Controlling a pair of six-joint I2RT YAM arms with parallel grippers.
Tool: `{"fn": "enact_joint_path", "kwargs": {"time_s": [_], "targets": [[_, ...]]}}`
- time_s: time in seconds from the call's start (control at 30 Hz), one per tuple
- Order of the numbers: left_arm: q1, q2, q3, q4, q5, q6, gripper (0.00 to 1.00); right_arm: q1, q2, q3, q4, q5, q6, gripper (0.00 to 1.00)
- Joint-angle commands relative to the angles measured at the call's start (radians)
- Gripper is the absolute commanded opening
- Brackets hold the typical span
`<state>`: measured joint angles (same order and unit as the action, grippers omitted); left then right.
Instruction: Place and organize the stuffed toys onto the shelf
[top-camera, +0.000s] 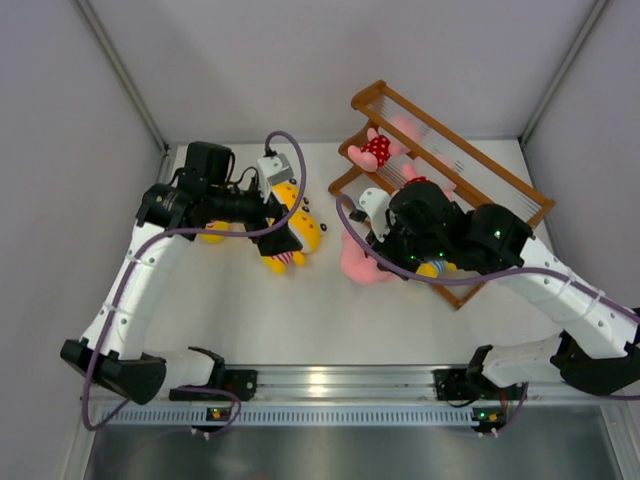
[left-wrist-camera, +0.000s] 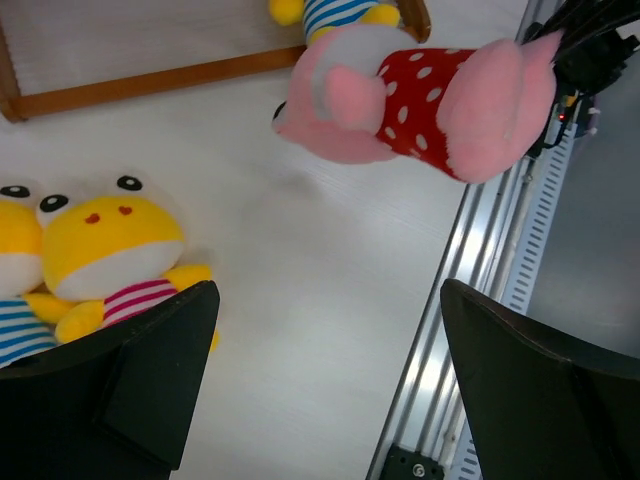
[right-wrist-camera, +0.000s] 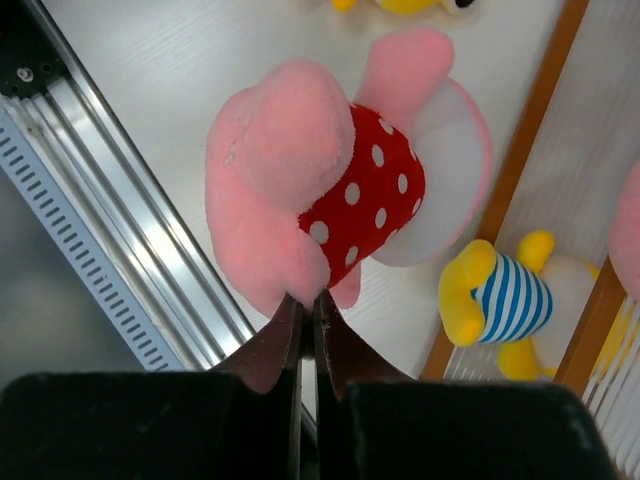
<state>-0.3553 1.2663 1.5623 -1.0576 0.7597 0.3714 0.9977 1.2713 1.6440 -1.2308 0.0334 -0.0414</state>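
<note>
My right gripper (right-wrist-camera: 308, 302) is shut on the edge of a pink toy in a red white-dotted outfit (right-wrist-camera: 320, 180) and holds it above the table, just in front of the brown shelf (top-camera: 500, 185); the gripper also shows in the top view (top-camera: 378, 245). A yellow toy in a blue-striped shirt (right-wrist-camera: 500, 300) lies on the shelf's lowest tier. Another pink toy (top-camera: 375, 150) lies on an upper tier. My left gripper (left-wrist-camera: 325, 370) is open and empty, next to a yellow toy in a pink-striped shirt (left-wrist-camera: 110, 250) and a yellow blue-striped one (left-wrist-camera: 15, 300) on the table.
The metal rail (top-camera: 330, 380) runs along the table's near edge. Grey walls (top-camera: 60, 150) close in the left, back and right sides. The shelf stands slanted in the back right corner. Bare tabletop (top-camera: 300, 320) lies between the toys and the rail.
</note>
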Motion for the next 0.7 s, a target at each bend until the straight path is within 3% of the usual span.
{"fn": "enact_joint_path", "kwargs": {"time_s": [0.0, 0.23, 0.37, 0.47, 0.57, 0.6, 0.63, 0.67], "targets": [[-0.062, 0.042, 0.129, -0.022, 0.084, -0.077, 0.98, 0.007, -0.052, -0.016, 0.178, -0.072, -0.049, 0.00], [-0.181, 0.119, 0.205, -0.022, 0.090, -0.127, 0.99, 0.009, -0.052, -0.032, 0.286, -0.112, -0.055, 0.00], [-0.247, 0.146, 0.214, -0.010, 0.026, -0.114, 0.99, 0.009, -0.050, -0.035, 0.327, -0.147, -0.068, 0.00], [-0.264, 0.154, 0.199, 0.019, -0.048, -0.118, 0.99, 0.009, -0.066, -0.041, 0.356, -0.174, -0.078, 0.00], [-0.266, 0.159, 0.186, 0.041, -0.028, -0.123, 0.97, 0.009, -0.085, -0.061, 0.396, -0.197, -0.087, 0.00], [-0.267, 0.162, 0.186, 0.047, -0.020, -0.123, 0.89, 0.009, -0.090, -0.068, 0.408, -0.207, -0.087, 0.00], [-0.269, 0.165, 0.186, 0.051, -0.008, -0.123, 0.57, 0.009, -0.098, -0.078, 0.434, -0.217, -0.087, 0.00], [-0.267, 0.168, 0.186, 0.053, 0.025, -0.126, 0.33, 0.009, -0.099, -0.096, 0.450, -0.242, -0.086, 0.00]]}}
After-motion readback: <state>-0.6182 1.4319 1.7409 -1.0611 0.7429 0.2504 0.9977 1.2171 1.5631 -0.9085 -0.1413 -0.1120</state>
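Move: My right hand already holds the pink toy by one leg, its body some 4 cm ahead, 3 cm to the left and 5 cm below those fingers. From my open left hand it lies about 14 cm to the right, 1 cm back and 6 cm down. The pink-striped yellow toy lies nearly under my left hand, 25 cm down and 1 cm ahead; the blue-striped shelf toy is 14 cm right of my right hand, 2 cm ahead, 25 cm down. I bring my hands together over the table: my left goes about 8 cm right and 3 cm back, arching up slightly and settling, then starts to close around the pink toy's free leg. Meanwhile my right, still pinching the other leg, carries the toy some 5 cm left and 4 cm up, its fingers tilting up roughly 15 degrees and turning a little counter-clockwise. ##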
